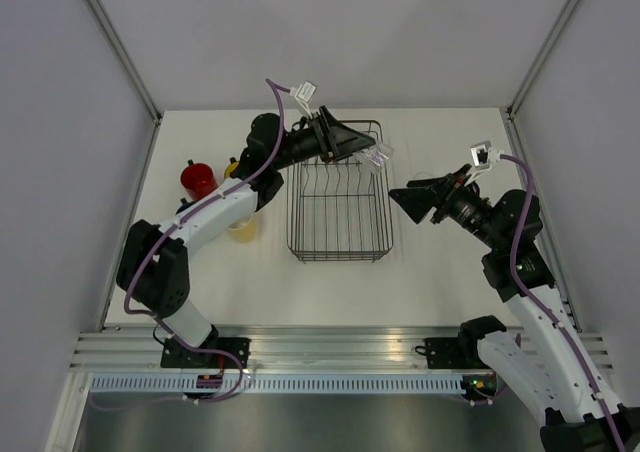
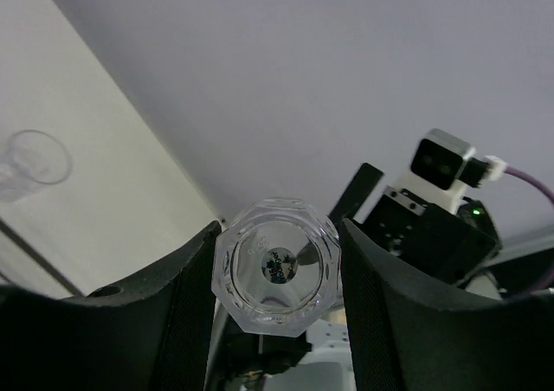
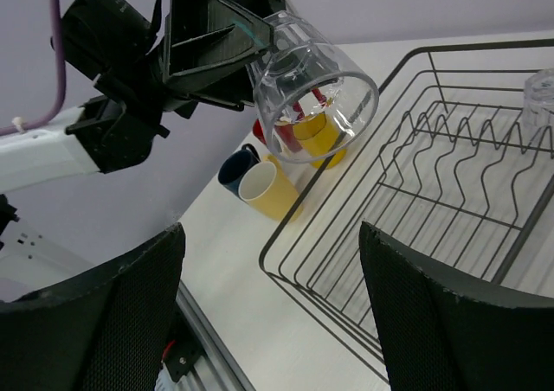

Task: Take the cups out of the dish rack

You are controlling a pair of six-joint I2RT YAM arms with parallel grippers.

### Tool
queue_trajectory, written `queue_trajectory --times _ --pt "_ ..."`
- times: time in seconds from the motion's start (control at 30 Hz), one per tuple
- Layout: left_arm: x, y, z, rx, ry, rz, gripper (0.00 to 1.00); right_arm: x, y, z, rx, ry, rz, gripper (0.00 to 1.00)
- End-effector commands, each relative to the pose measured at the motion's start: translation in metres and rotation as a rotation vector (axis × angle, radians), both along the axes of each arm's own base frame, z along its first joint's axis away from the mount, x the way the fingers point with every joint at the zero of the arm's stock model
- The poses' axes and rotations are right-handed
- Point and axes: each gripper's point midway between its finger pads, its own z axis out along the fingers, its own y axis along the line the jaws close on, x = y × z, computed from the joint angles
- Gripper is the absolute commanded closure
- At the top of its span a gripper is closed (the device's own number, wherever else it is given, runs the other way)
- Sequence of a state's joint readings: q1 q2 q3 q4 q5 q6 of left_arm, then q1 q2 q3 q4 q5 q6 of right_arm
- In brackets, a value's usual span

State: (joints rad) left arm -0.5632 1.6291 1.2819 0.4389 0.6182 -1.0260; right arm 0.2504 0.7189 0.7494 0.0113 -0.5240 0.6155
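My left gripper (image 1: 366, 149) is shut on a clear glass tumbler (image 1: 379, 157) and holds it tilted in the air over the far right part of the dish rack (image 1: 340, 234). In the left wrist view the tumbler's base (image 2: 277, 266) sits between my black fingers (image 2: 186, 304). In the right wrist view the tumbler (image 3: 313, 88) hangs above the rack (image 3: 346, 235). A second tumbler (image 3: 538, 97) stands at the rack's far end. My right gripper (image 1: 413, 200) is open and empty, right of the rack. The red mug (image 1: 197, 179), the orange-yellow mug (image 1: 232, 166) and the cream mug (image 1: 242, 230) stand on the table left of the rack.
The dark blue mug (image 3: 234, 168) stands beside the cream mug (image 3: 275, 192), mostly hidden under my left arm from above. Grey walls close in the white table (image 1: 440, 272) on three sides. A metal rail (image 1: 330, 347) runs along the near edge.
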Motion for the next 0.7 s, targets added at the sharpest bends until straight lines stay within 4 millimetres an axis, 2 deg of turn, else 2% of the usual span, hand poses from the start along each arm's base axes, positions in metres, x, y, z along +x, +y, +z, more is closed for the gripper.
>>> queue_trajectory --times 0.0,0.27,0.53,0.67 --pt "-0.040 0.001 0.059 -0.252 -0.024 -0.188 0.98 -0.007 0.011 0.024 0.070 -0.081 0.089 0.15" --pt "-0.050 -0.009 0.046 -0.317 0.059 -0.186 0.98 -0.005 0.023 0.037 0.149 -0.077 0.164 0.33" --pt "-0.060 -0.020 0.039 -0.322 0.084 -0.168 0.98 0.001 0.025 0.044 0.154 -0.092 0.164 0.40" --pt "-0.066 -0.024 0.040 -0.332 0.088 -0.169 0.98 0.002 0.029 0.046 0.156 -0.103 0.179 0.62"
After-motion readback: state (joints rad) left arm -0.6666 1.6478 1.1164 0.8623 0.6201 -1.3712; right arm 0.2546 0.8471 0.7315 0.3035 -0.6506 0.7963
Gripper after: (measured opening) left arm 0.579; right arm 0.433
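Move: The left hand holds a clear glass by its base, mouth pointing right; the right gripper it is bound for is about 9 cm back and 7 cm to its right, some 2 cm lower. From the open right hand, that glass is about 10 cm ahead, 5 cm left and 2 cm up. Roughly 28 cm below the left hand are the dish rack, centred 6 cm ahead and 5 cm left, and a standing glass, 8 cm ahead and 17 cm right. The left hand, still gripping the glass by its base, draws it back about 5.5 cm and some 2.5 cm to the right towards the right gripper, rising 2.5 cm then easing down about 1 cm, while the wrist tips the fingers and the glass's mouth up some 15 degrees. The right hand comes to meet it, about 2.5 cm left and 2 cm up with a slight counter-clockwise turn, and closes its fingers to under half open at the rim, one inside the mouth and one outside, astride the near wall. ##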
